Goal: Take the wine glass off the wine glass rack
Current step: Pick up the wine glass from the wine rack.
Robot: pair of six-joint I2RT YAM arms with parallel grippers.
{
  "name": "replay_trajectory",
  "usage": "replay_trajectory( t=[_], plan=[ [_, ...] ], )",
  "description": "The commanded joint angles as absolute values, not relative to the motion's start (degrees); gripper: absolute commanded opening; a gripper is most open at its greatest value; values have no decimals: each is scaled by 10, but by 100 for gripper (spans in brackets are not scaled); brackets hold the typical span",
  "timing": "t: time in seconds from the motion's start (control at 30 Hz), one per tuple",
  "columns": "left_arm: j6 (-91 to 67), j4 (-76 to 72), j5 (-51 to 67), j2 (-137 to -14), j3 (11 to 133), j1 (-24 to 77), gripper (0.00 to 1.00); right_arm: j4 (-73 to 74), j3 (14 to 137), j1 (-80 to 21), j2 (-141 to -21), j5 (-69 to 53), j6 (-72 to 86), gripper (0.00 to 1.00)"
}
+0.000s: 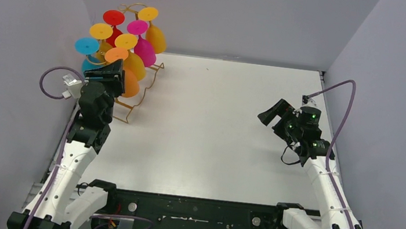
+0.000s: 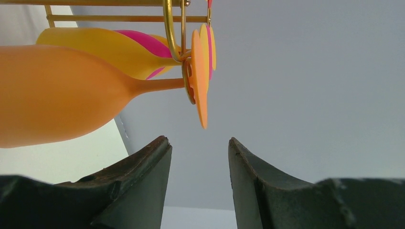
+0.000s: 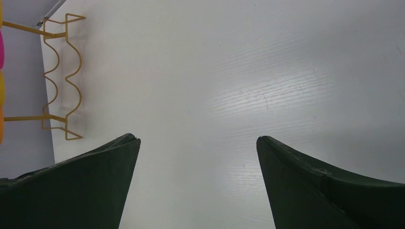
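The gold wire wine glass rack [image 1: 129, 118] stands at the table's far left with several coloured wine glasses hanging upside down from it. An orange wine glass [image 1: 130, 85] hangs on the near side. In the left wrist view its bowl [image 2: 52, 95] fills the left, and its stem runs to a foot disc [image 2: 199, 76] caught in a gold hook [image 2: 168, 28]. My left gripper [image 1: 113, 71] [image 2: 198, 143] sits just under that foot, open, with nothing between its fingers. My right gripper [image 1: 268, 115] [image 3: 198, 140] hovers wide open over bare table at mid-right.
Yellow [image 2: 110, 45] and pink glasses hang behind the orange one. The rack's wavy base rails [image 3: 62, 76] show at the left of the right wrist view. Grey walls [image 1: 19, 22] enclose the table on the left, back and right.
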State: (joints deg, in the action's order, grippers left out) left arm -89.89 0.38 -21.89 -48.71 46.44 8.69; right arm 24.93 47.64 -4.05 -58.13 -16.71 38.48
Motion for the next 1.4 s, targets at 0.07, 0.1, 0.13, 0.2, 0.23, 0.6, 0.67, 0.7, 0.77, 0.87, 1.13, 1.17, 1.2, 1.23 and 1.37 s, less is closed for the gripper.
replay_trajectory(
  t=[0.07, 0.1, 0.13, 0.2, 0.23, 0.6, 0.67, 0.7, 0.77, 0.87, 1.13, 1.17, 1.2, 1.23, 1.37],
  plan=[
    [-928, -53, -185, -539, 505, 82, 44, 217, 464, -36, -567, -157, 390, 100],
    [-920, -49, -189, -544, 511, 82, 44, 224, 469, -36, -569, -155, 387, 100],
    [-914, -47, -195, -548, 517, 82, 44, 229, 474, -36, -571, -151, 383, 100],
    [-910, -40, -206, -553, 527, 83, 44, 241, 484, -35, -572, -142, 376, 100],
    [-915, -33, -213, -554, 530, 82, 43, 244, 487, -34, -570, -136, 374, 100],
    [-901, -66, -254, -555, 515, 82, 33, 239, 481, -34, -564, -127, 377, 100],
    [-890, -61, -257, -558, 517, 83, 30, 237, 479, -34, -560, -125, 378, 100],
    [-891, -60, -256, -558, 516, 82, 26, 235, 479, -34, -558, -126, 377, 100],
    [-894, -64, -254, -558, 513, 82, 22, 235, 480, -34, -556, -126, 375, 100],
    [-895, -64, -253, -558, 512, 82, 18, 236, 479, -34, -553, -119, 379, 100],
    [-911, -57, -255, -552, 505, 82, 9, 237, 477, -34, -550, -118, 379, 100],
    [-912, -59, -256, -551, 504, 82, 7, 237, 477, -34, -549, -117, 380, 100],
    [-913, -61, -257, -549, 503, 82, 5, 238, 478, -33, -548, -117, 380, 100],
    [-915, -60, -259, -549, 502, 82, 4, 238, 478, -34, -547, -117, 380, 100],
    [-921, -69, -262, -548, 497, 82, 4, 240, 479, -33, -545, -118, 380, 100]
  ],
)
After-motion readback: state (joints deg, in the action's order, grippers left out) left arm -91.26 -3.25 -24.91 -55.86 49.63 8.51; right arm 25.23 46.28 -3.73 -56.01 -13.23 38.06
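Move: The orange glass hangs upside down in the rack, its foot level with the left hand, centre about 5 cm ahead and 1 cm left. The nearer yellow glass's foot is about 11 cm ahead, straight in line; the blue glass's foot is some 7 cm ahead and 10 cm left, both about level. From the right hand, the orange foot lies roughly 10 cm ahead, 50 cm left and 15 cm higher. The left hand, already rolled on its side with its half-open fingers facing forward, slides about 3 cm forward onto the near rim of the orange glass's foot, dipping about 1 cm on the way and coming back up. It then stays almost still, the wrist turning only slightly counter-clockwise, while the fingers close nearly shut and pinch the thin rim, one finger above it and one below. ##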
